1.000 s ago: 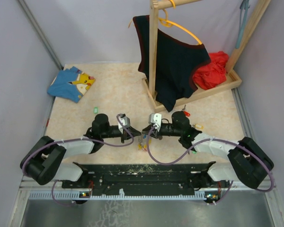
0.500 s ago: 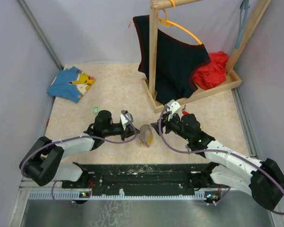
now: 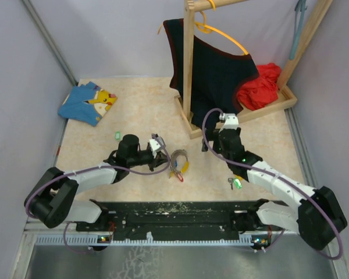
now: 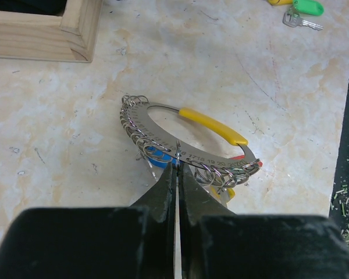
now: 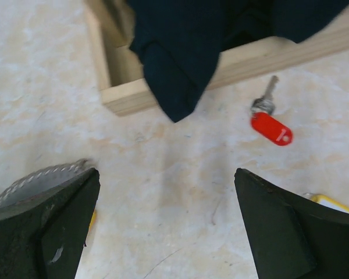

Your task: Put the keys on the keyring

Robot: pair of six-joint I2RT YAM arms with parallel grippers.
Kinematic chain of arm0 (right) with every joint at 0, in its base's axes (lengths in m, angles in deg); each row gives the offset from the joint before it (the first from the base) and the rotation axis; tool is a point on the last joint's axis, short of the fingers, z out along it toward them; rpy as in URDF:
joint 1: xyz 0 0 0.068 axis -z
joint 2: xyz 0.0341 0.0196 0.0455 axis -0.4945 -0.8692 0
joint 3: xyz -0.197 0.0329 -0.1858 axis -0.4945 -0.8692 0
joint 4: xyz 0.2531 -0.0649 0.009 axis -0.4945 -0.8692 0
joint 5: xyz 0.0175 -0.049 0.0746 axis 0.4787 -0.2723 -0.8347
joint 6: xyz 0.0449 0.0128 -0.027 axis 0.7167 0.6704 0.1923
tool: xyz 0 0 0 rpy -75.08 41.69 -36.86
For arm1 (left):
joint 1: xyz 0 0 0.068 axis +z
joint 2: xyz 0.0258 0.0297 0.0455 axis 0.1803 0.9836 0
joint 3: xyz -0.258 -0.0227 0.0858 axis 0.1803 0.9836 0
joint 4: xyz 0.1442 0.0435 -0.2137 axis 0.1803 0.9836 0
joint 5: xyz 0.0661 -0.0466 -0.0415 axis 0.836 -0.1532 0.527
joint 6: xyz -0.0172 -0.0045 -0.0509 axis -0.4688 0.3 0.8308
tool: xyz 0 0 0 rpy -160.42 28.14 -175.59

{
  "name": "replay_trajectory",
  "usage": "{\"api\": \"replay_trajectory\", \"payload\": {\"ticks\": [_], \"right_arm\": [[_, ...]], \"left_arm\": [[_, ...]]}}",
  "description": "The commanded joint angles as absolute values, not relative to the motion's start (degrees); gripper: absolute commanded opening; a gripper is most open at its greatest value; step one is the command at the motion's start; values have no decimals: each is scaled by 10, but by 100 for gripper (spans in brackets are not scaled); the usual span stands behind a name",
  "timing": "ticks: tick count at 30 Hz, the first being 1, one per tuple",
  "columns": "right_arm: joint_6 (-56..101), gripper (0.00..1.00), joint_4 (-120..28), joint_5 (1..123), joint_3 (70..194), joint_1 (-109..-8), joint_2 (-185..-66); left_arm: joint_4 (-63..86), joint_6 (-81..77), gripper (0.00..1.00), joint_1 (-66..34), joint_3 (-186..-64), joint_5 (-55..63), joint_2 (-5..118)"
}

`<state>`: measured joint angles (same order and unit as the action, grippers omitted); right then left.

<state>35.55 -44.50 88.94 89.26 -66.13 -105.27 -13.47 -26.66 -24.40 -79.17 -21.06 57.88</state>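
Note:
The keyring (image 4: 212,124) is a silver numbered oval with a yellow section, lined with small wire rings, and blue and red tags lie under it. It is held above the table, also visible from above (image 3: 178,162). My left gripper (image 4: 178,166) is shut on one small ring at the oval's near rim. My right gripper (image 5: 166,174) hovers wide open over bare table near the rack's corner, holding nothing. A red-tagged key (image 5: 270,127) lies ahead to its right, and a yellow tag (image 5: 331,203) lies beside its right finger. A green-tagged key (image 3: 237,183) lies beside the right forearm.
A wooden rack base (image 3: 239,118) stands at the back right with a dark shirt (image 3: 212,75) on an orange hanger and a red cloth (image 3: 260,87). A blue printed cloth (image 3: 87,103) lies at the back left, and a small green tag (image 3: 117,135) lies near it.
My right gripper opened wide, left the keyring and swung right and back toward the rack. The left gripper stayed shut on the keyring.

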Motion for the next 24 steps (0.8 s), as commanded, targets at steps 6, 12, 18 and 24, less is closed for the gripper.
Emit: {"api": "replay_trajectory", "payload": {"ticks": [6, 12, 18, 24], "right_arm": [[475, 84, -449, 932, 951, -530, -1160], [468, 66, -429, 958, 1005, -519, -1260], [487, 55, -439, 991, 1054, -518, -1334], [496, 42, -446, 1009, 1077, -518, -1377]], "left_arm": [[-135, -247, 1, -247, -805, -172, 568], [-139, -240, 1, -247, -801, -155, 558], [-156, -237, 1, -247, -788, -145, 543], [-154, -242, 1, -247, -791, -143, 550]]}}
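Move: The red-tagged key lies on the table about 10 cm ahead of the empty, wide-open right hand, 8 cm to its right and 12 cm below. The dark cloth's hanging tip is some 11 cm ahead and 1 cm left of that hand; a yellow-tagged key lies about 3 cm ahead and 15 cm right. From the left hand, which holds the keyring, the red-tagged key is roughly 27 cm right and 13 cm farther out. Swinging right, down and a little forward, then forward and still down, the right hand closes in on the red-tagged key, ending about 9 cm farther out, 7 cm right and 7 cm lower. Its wrist turns nearly 30 degrees clockwise and tips down while the fingers narrow to about half open, not yet touching. The left hand keeps hold of the keyring and eases slightly forward and up. ##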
